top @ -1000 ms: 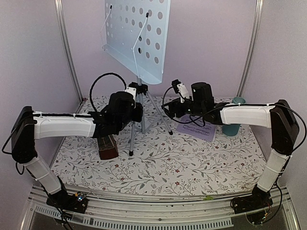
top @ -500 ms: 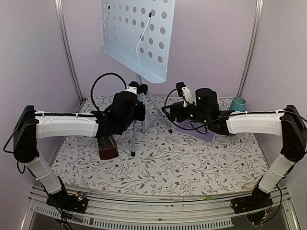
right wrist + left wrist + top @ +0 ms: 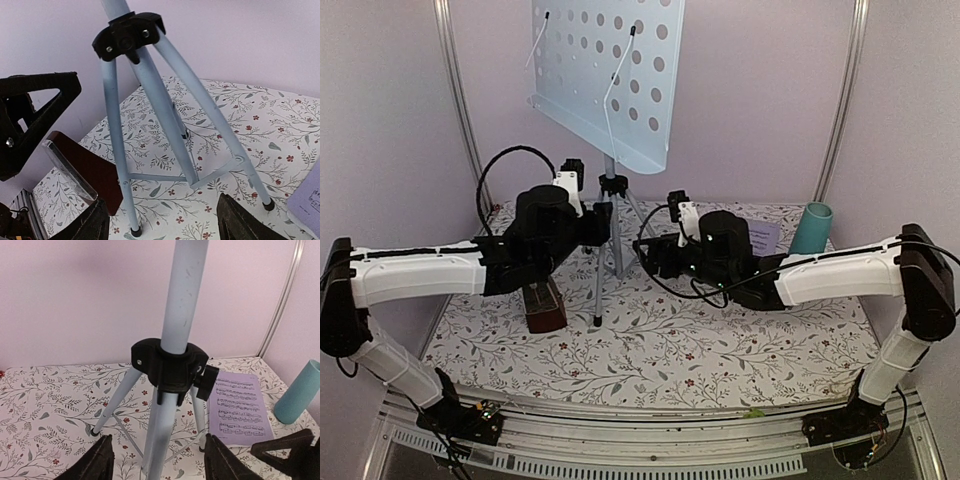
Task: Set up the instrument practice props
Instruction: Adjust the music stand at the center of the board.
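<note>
The music stand's pale-blue perforated desk stands upright on silver tripod legs at the back. My left gripper is open just left of the black hub. The near leg runs between its fingers without touching them. My right gripper is open and faces the tripod from the right, holding nothing. The dark-red-brown metronome stands on the table by the left leg, also in the right wrist view. A lilac sheet-music page lies flat at the back right.
A teal cup stands beside the sheet at the back right. The floral tablecloth covers the table. Metal frame posts rise at both back corners, and lilac walls close in behind and at the sides.
My left gripper has opened off the stand's leg and risen a little. My right arm has swung left off the sheet toward the tripod. The stand's desk shifted slightly.
</note>
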Tool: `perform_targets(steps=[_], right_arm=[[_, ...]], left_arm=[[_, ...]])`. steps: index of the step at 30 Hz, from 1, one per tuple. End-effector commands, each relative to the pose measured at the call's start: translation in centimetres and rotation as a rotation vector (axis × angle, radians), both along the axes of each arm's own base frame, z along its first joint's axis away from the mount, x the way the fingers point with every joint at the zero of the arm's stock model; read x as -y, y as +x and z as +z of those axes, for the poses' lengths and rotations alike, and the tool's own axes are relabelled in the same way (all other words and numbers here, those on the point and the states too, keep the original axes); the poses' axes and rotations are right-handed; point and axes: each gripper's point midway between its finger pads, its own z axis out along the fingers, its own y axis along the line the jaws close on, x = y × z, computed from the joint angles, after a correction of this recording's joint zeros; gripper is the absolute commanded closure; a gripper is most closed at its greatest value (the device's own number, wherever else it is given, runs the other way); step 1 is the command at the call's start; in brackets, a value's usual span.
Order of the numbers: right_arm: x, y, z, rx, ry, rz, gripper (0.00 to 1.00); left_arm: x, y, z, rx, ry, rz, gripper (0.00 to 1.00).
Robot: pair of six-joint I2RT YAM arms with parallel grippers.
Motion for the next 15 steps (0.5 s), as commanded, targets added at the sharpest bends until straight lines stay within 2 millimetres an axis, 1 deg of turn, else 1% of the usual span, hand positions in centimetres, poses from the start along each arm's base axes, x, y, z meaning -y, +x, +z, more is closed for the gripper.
perform_targets(steps=[1,3,5,8,9,10,12,15], right_arm=[[-2.5,-0.1,-0.1,-0.019,0.044,-0.071,0.25],[-3.7,-0.1,-0.6,-0.039,0.046,-0.077,0.25],[-4.8,0.3,-1.2,-0.068,0.050,-0.094,0.25],[-6.4,1.0,-1.3,-0.087,0.063,-0.107,0.25],[-6.9,1.3,-1.7,-0.094,0.058,-0.113,0.25],[-7.4,1.4,-1.7,-0.093,0.057,-0.117,0.25],[-8.3,1.6,-2.2,-0.098,0.035,-0.126,0.25],[-9.1,2.1,-3.1,-0.114,0.018,-0.146,0.26]], left_arm=[[-2.0,-1.3,1.1,0.020,-0.041,-0.010,0.37],[-3.2,-1.7,1.5,0.018,-0.058,-0.007,0.36],[-4.3,-2.1,1.8,0.020,-0.067,-0.006,0.36],[-5.8,-2.7,2.1,0.024,-0.080,-0.005,0.36],[-6.2,-2.8,2.3,0.028,-0.085,-0.006,0.36],[-6.5,-2.9,2.4,0.029,-0.090,-0.009,0.36],[-7.4,-2.9,2.7,0.035,-0.100,-0.006,0.36],[-8.1,-2.8,2.9,0.038,-0.114,-0.012,0.36]])
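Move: The right hand is bound for the music stand's leg hub, some 6 cm ahead of it, 7 cm to its left and 6 cm higher. The stand's front foot is about 13 cm left of this hand, 9 cm nearer the base and 22 cm down; the sheet music lies roughly 14 cm ahead, 27 cm to the right and 22 cm below. From the left hand the hub is around 5 cm ahead, 2 cm to the right, at about its height. With its fingers kept open, the right hand swings about 8 cm to the left, in under the stand's leg hub towards the legs, creeping forward and sinking slightly near the front leg, while the wrist turns some 5 degrees clockwise. The left hand, already open and off the stand, clears out of the way to its left by about 7 cm, rising and drawing back around 3 cm each, with its fingers still apart. ##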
